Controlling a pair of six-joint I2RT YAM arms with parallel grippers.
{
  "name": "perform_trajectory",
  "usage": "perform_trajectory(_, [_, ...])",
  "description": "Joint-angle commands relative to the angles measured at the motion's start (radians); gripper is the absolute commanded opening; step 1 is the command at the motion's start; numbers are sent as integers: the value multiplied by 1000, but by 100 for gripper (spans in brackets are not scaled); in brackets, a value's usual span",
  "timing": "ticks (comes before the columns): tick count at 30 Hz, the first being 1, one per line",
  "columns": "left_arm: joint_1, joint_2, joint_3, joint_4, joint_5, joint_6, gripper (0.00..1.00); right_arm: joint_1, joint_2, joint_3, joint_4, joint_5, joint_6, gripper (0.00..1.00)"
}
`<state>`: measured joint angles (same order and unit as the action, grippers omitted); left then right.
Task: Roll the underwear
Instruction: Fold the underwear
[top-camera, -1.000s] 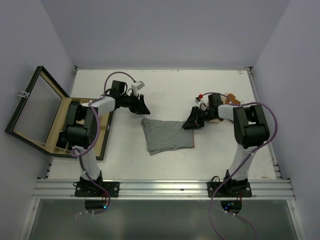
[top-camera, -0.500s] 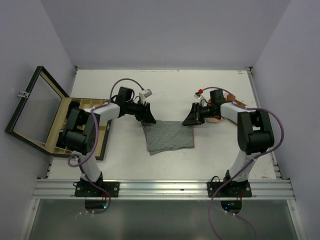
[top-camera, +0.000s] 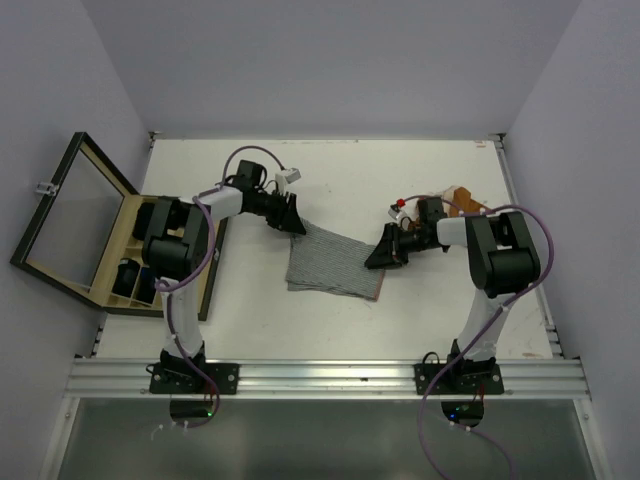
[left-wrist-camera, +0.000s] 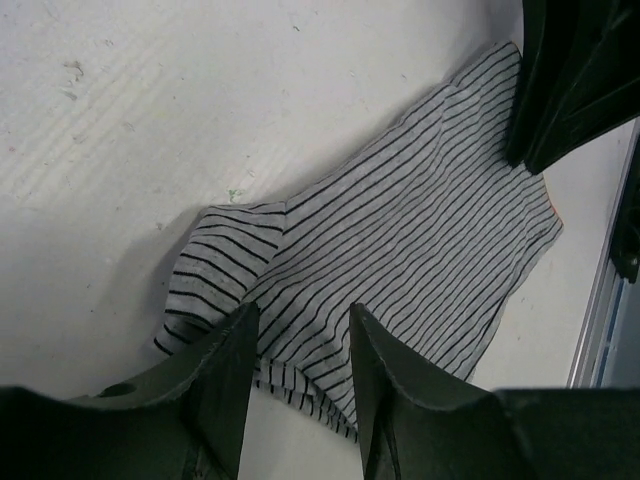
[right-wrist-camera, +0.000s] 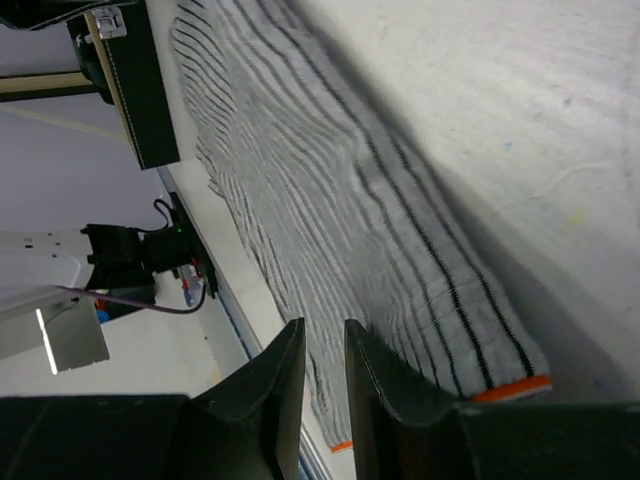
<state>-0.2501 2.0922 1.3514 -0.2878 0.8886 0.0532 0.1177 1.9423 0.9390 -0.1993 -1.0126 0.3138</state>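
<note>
The grey striped underwear (top-camera: 335, 265) lies spread at mid-table, slanting between my two grippers. My left gripper (top-camera: 296, 225) sits low on its far left corner. In the left wrist view the folded hem (left-wrist-camera: 300, 385) runs between the fingers (left-wrist-camera: 225, 390) of that gripper (left-wrist-camera: 303, 320), which is part open. My right gripper (top-camera: 383, 255) is at the cloth's right edge. In the right wrist view the right gripper (right-wrist-camera: 323, 330) has its narrow-set jaws part open at that edge, the orange trim (right-wrist-camera: 510, 385) just beside them.
The wooden box (top-camera: 112, 300) stands open at the left table edge, its glass lid (top-camera: 70, 210) tipped back and black garments (top-camera: 133, 278) in its compartments. An orange-brown garment (top-camera: 458, 196) lies behind the right arm. The metal rail (top-camera: 320, 378) runs along the near edge.
Both grippers came in onto the striped cloth's corners. The cloth then shifted with them: its left side went up, its right side came down, leaving it slanted.
</note>
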Motion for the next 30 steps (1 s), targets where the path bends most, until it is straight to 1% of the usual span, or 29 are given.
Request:
perform_trajectory(1, [0,-117,25,-169,108,178,45,3,-164,38,3,-35,1,27])
perform_trajectory(2, [-9,-148,11,-188,118,194,45,3,-193,50,-21,-40,-13,27])
perform_trajectory(3, [-27,-181,-9,-188,125,192,45,5,-256,55,-47,-47,-16,28])
perform_trajectory(4, [-38,-248,-65,-179,127,188,46,8,-282,55,-60,-60,-18,28])
perform_trajectory(5, [-49,-282,-98,-150,128,163,46,20,-308,50,-75,-60,-21,29])
perform_trajectory(6, [-70,-340,-135,-133,128,151,46,29,-325,44,-116,-60,-30,29])
perform_trajectory(7, [-84,-363,-167,-116,136,137,45,43,-351,31,-139,-55,-65,29])
perform_trajectory(8, [-95,-380,-228,-84,136,114,46,74,-356,20,-159,-43,-82,29])
perform_trajectory(10, [-126,-408,-280,-51,131,93,45,100,-342,-17,-175,-29,-114,29])
perform_trajectory(11, [-133,-409,-334,-4,136,62,45,115,-333,-28,-167,-17,-119,29])
perform_trajectory(13, [-143,-397,-373,33,135,48,45,122,-303,-46,-140,-14,-131,29])
perform_trajectory(15, [-143,-356,-391,53,128,56,45,122,-232,-43,-161,0,-160,29])
perform_trajectory(18, [-141,-282,-368,36,116,74,45,122,-126,-31,-204,9,-241,27])
perform_trajectory(19, [-138,-230,-361,32,112,79,44,123,-97,-25,-218,26,-293,27])
perform_trajectory(20, [-138,-206,-350,13,105,89,44,122,-53,-23,-230,35,-306,26])
perform_trajectory(22, [-132,-143,-324,-13,99,111,43,122,-14,-25,-241,39,-344,25])
perform_trajectory(25, [-104,-98,-324,-24,85,111,43,111,18,-11,-226,69,-322,25])
perform_trajectory(27, [-84,-96,-325,-36,88,123,42,109,23,3,-251,78,-323,25])
perform_trajectory(29, [-81,-124,-327,-74,110,163,42,108,-9,26,-279,42,-340,25])
perform_trajectory(30, [-81,-174,-330,-82,125,172,42,105,-38,32,-287,34,-338,26])
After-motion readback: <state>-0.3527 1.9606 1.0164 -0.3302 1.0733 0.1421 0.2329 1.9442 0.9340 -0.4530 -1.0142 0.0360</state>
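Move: The underwear's near edge lies about 14 cm back and 2 cm right of the left hand, some 5 cm lower. From the right hand the near edge to aim at is about 7 cm back, 2 cm left and 3 cm lower. The underwear's middle is roughly 9 cm left of the right hand and 1 cm farther out, and the orange cloth stands some 24 cm to that hand's right and 16 cm farther out. Both hands arc up and back, left about 14 cm, right about 7, then lower onto the underwear's near edge. ##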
